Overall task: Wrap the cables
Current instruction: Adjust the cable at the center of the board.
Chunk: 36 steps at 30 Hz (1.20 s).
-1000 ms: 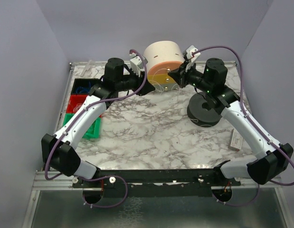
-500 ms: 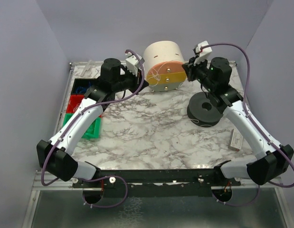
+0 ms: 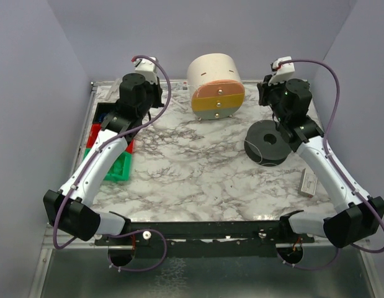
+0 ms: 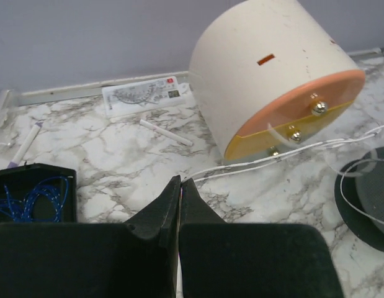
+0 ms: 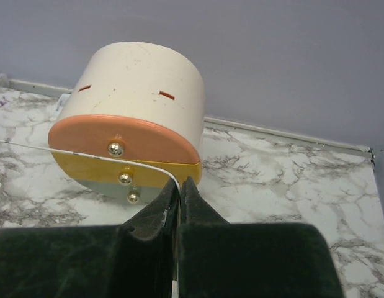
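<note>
The cables show as a thin white strand [image 4: 291, 151] running from my left gripper [image 4: 179, 181] past the foot of the cream drum [image 4: 272, 74] toward the dark grey spool [image 4: 371, 192]. In the right wrist view the strand [image 5: 67, 151] crosses the drum's orange and yellow face [image 5: 123, 155] into my right gripper [image 5: 179, 182]. Both grippers are shut on the strand. From above, the left gripper [image 3: 159, 99] is left of the drum [image 3: 215, 84], the right gripper [image 3: 263, 92] is right of it, and the spool [image 3: 267, 144] lies below the right one.
Black [image 3: 108, 115], red [image 3: 97, 133] and green [image 3: 117, 166] bins line the left table edge; the black bin [image 4: 30, 192] holds blue wire. A small white box [image 3: 309, 184] lies at the right. White sticks [image 4: 167, 132] and a flat packet [image 4: 145, 94] lie by the back wall.
The left gripper closed on the strand at the drum face. Both grippers then drew away from the drum, left one leftward, right one rightward, stretching the strand across it.
</note>
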Each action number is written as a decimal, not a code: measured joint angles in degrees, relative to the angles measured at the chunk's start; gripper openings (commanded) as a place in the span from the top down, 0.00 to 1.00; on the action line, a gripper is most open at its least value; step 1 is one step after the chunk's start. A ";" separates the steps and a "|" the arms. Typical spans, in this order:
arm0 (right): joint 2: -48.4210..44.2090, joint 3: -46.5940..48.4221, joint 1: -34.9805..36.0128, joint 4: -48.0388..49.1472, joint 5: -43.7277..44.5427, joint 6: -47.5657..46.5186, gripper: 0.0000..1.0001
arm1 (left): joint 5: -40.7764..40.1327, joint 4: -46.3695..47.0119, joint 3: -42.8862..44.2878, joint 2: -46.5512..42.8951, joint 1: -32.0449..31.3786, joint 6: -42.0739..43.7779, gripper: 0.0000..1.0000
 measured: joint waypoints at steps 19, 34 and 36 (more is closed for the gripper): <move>-2.23 -1.03 -2.93 1.05 4.96 -0.20 0.99 | -14.47 0.07 0.00 -1.42 4.09 -1.33 1.00; -3.85 -0.94 -3.87 -4.02 -18.60 -0.46 0.99 | -11.78 -0.61 -5.73 -2.05 4.92 0.59 0.39; -3.67 0.15 -3.85 -5.53 -22.95 -0.44 0.99 | -12.57 -1.09 -5.77 -1.07 4.96 0.83 0.15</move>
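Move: My hands hold the cable stretched between them; its middle is about 16 cm to the right of my left hand at about its height, 2 cm ahead. The white drawer drum stands 24 cm ahead and 20 cm right of that hand, 24 cm lower; the black bin 17 cm ahead and 26 cm left, 33 cm down. From my right hand the cable's middle is 16 cm left and 1 cm ahead, the dark reel 8 cm right and 32 cm below. I draw the cable out between my hands: my left goes about 7 cm to its left, turning some 20 degrees counter-clockwise, while my right, keeping its pinch, eases 4 cm to the right. Then my left hand sinks about 6 cm and opens its fingers halfway, letting go of the cable, as my right swings back left some 7 cm and a little towards me, turning counter-clockwise. ##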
